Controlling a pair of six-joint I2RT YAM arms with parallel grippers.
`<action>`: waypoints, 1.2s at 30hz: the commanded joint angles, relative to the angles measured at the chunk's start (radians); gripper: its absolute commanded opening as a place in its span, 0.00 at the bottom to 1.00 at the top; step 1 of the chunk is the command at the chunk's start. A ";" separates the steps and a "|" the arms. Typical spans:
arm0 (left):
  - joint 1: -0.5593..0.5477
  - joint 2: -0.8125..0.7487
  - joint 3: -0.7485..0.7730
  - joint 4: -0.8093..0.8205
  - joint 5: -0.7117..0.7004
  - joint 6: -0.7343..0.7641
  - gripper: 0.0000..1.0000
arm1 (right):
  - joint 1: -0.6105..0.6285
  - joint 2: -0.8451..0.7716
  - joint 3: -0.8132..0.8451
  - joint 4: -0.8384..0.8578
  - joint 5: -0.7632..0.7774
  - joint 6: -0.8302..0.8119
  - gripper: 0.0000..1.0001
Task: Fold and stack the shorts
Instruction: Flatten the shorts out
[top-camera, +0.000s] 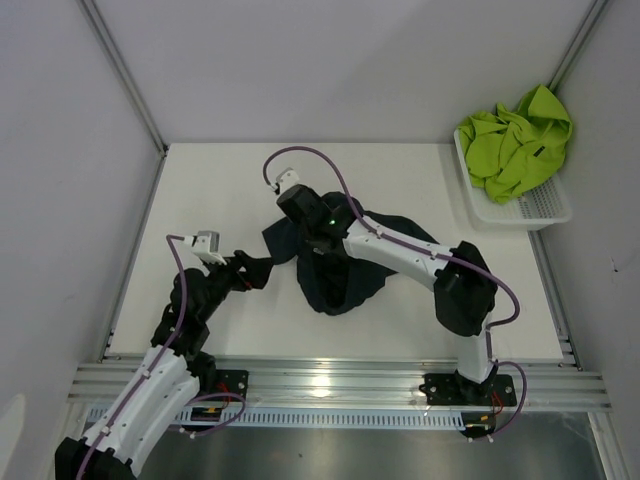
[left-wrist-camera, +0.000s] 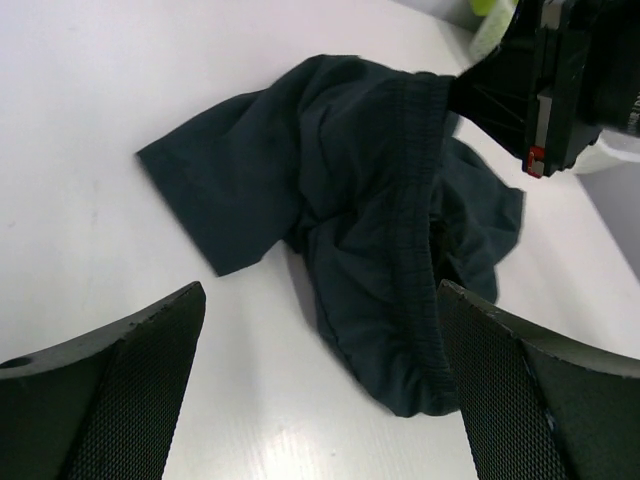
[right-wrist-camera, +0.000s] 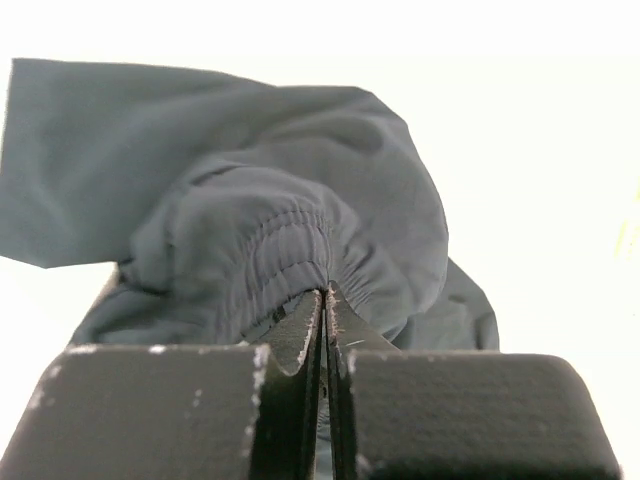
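Observation:
The dark navy shorts (top-camera: 338, 282) lie crumpled in the middle of the white table (top-camera: 200, 190). My right gripper (top-camera: 303, 224) holds their upper part raised above the table. In the right wrist view its jaws (right-wrist-camera: 325, 295) are shut on the gathered waistband of the dark shorts (right-wrist-camera: 250, 210). My left gripper (top-camera: 256, 272) hovers at the shorts' left edge, open. Its fingers (left-wrist-camera: 130, 370) straddle a waistband end of the dark shorts (left-wrist-camera: 350, 200). The lime green shorts (top-camera: 515, 145) are heaped in the basket at the far right.
A white mesh basket (top-camera: 540, 212) stands at the table's right edge, against the right wall. Grey walls enclose the table on the left, back and right. An aluminium rail (top-camera: 330, 385) runs along the near edge by the arm bases.

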 joint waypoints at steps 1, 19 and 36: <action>-0.006 0.017 0.007 0.134 0.126 -0.043 0.98 | 0.025 -0.089 0.040 0.036 0.040 -0.069 0.00; -0.297 0.352 0.149 0.252 -0.081 -0.110 0.98 | 0.050 -0.096 0.092 0.004 0.037 -0.010 0.00; -0.317 0.659 0.241 0.312 -0.131 -0.142 0.61 | 0.088 -0.211 0.066 -0.012 -0.052 0.059 0.00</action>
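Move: The shorts' waistband hangs from my right fingers. Its hanging stretch, where my left hand will pinch, is about 14 cm right of my left hand, 4 cm ahead and 7 cm lower; the pinched corner is some 13 cm ahead and 14 cm right, nearly level. The flat trouser-leg panel lies about 19 cm ahead, 4 cm right and 14 cm down. From my right hand, the hanging stretch is roughly 9 cm back and 8 cm below, straight behind. I swing my open left hand about 10 cm right towards the hanging waistband, easing back first and then forward, turning clockwise and tipping nose-down some 10 degrees; near the end I sink around the band and start closing. My right hand keeps its pinch and lifts its corner about 6 cm, mostly early, then drifts a little back and left. ##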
